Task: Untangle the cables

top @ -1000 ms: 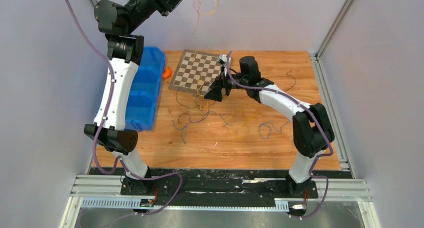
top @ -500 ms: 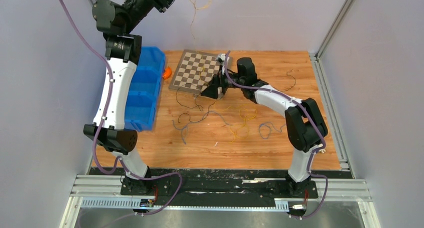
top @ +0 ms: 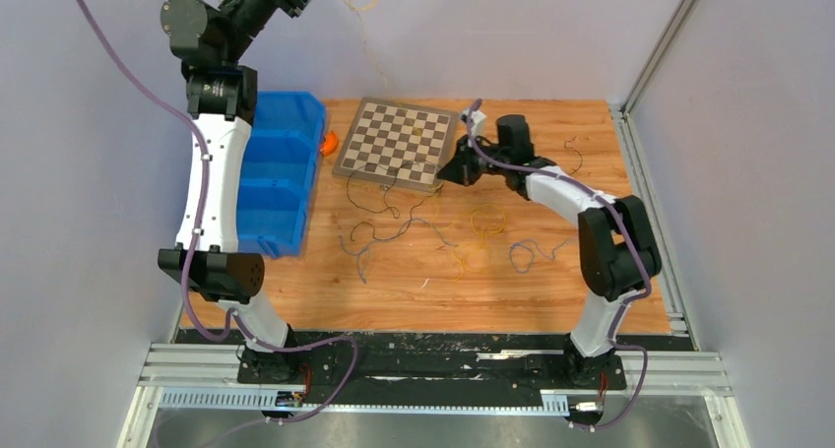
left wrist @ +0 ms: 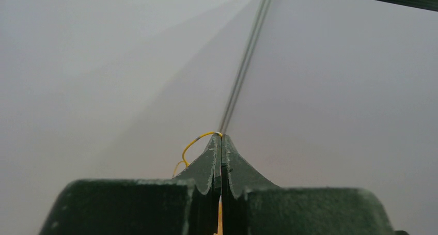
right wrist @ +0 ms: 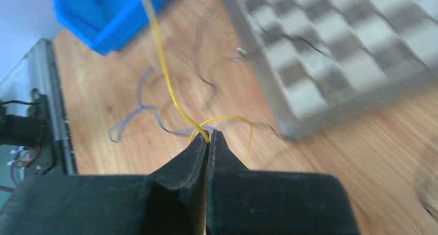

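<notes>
My left gripper (left wrist: 221,138) is raised high above the table's far left and is shut on a thin yellow cable (left wrist: 192,144). In the top view that cable (top: 366,15) dangles from the upper edge of the picture. By the chessboard's near right corner, my right gripper (top: 445,175) is shut on another stretch of yellow cable (right wrist: 168,85) that runs up and away from the jaws (right wrist: 210,136). Loose cables lie on the wooden table: dark ones (top: 379,200), a blue-grey one (top: 358,247), a yellow loop (top: 486,219) and a blue one (top: 527,255).
A chessboard (top: 394,141) lies at the back middle of the table. Blue bins (top: 281,172) stand along the left edge, with a small orange object (top: 328,143) beside them. One dark cable (top: 571,155) lies apart at the back right.
My right gripper has closed on the yellow cable and shifted right along the chessboard's edge. The left arm has moved further left, drawing its yellow cable along.
</notes>
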### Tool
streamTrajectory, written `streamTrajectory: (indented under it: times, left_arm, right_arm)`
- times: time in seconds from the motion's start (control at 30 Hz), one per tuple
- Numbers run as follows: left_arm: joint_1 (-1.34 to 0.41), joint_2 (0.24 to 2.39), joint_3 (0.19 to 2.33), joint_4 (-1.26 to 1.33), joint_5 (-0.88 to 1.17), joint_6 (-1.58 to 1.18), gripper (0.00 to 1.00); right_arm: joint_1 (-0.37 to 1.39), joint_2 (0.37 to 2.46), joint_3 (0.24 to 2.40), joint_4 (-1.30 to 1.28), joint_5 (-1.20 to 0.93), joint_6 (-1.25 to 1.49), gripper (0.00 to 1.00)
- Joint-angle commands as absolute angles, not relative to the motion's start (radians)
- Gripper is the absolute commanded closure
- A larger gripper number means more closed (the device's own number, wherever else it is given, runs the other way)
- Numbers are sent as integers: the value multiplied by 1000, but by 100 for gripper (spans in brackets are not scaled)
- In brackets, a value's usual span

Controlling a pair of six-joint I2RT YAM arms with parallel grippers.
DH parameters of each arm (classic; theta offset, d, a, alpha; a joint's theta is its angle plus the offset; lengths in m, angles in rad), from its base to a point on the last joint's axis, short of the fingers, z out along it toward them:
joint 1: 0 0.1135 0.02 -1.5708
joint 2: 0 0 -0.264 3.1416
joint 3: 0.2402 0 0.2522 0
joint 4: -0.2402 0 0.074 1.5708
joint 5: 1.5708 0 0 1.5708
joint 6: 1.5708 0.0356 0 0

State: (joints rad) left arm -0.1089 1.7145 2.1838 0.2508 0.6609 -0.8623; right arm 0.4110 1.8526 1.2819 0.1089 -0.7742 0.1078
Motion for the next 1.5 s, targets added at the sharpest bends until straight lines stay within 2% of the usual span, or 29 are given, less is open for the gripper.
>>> streamTrajectory:
  times: [0.0,0.2,0.47,0.53,0.67,0.77,0.87,1.17,1.37,1.47]
  left_arm:
    - [-20,1651,2190,225,585,-778,100]
    - [107,1644,2205,171,558,-733,100]
    - [213,1643,2159,17,582,-542,100]
    - [225,1640,2136,-41,574,-456,100]
    - [250,1644,2071,-83,519,-302,100]
    - [275,1668,2041,-83,500,-243,100]
    - [297,1709,2015,-63,490,-193,100]
    - [312,1845,1984,-50,477,-86,100]
    - [314,1987,2036,-42,408,-14,100]
    - [317,2029,2091,-33,377,-35,100]
  right_arm:
    - [233,1709,1215,-102,-729,-50,100]
    - [72,1673,1166,-297,-682,-231,100]
    - [25,1653,1185,-474,-701,-359,100]
    - [25,1653,1196,-520,-697,-379,91]
    - [24,1641,1217,-593,-680,-407,59]
    - [24,1611,1214,-610,-673,-410,49]
    - [24,1583,1220,-619,-667,-402,36]
    - [23,1540,1273,-656,-689,-349,13]
    - [23,1520,1287,-662,-703,-319,1]
    - [23,1505,1284,-666,-706,-314,0]
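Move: The left hand, high up with a yellow cable pinched, has the blue bin's far compartment about 30 cm ahead, 26 cm left and 60 cm below; from that hand, the chessboard lies 25 cm ahead, 12 cm right, the orange object 25 cm ahead, 9 cm left. The right hand, shut on a yellow strand, has open table 20 cm right and 15 cm below; yellow loops lie 12 cm right, 5 cm back, the blue cable 26 cm right, 10 cm back. Leftward and nearly level at first, then forward and down, the left hand carries its pinched yellow cable towards the blue bin's far compartment, ending roughly 28 cm lower while turning counter-clockwise and tipping down. The right hand sweeps quickly right some 20 cm, drawing its yellow strand away from the left hand's cable, sinks a little, then opens wide to let go and rises. ##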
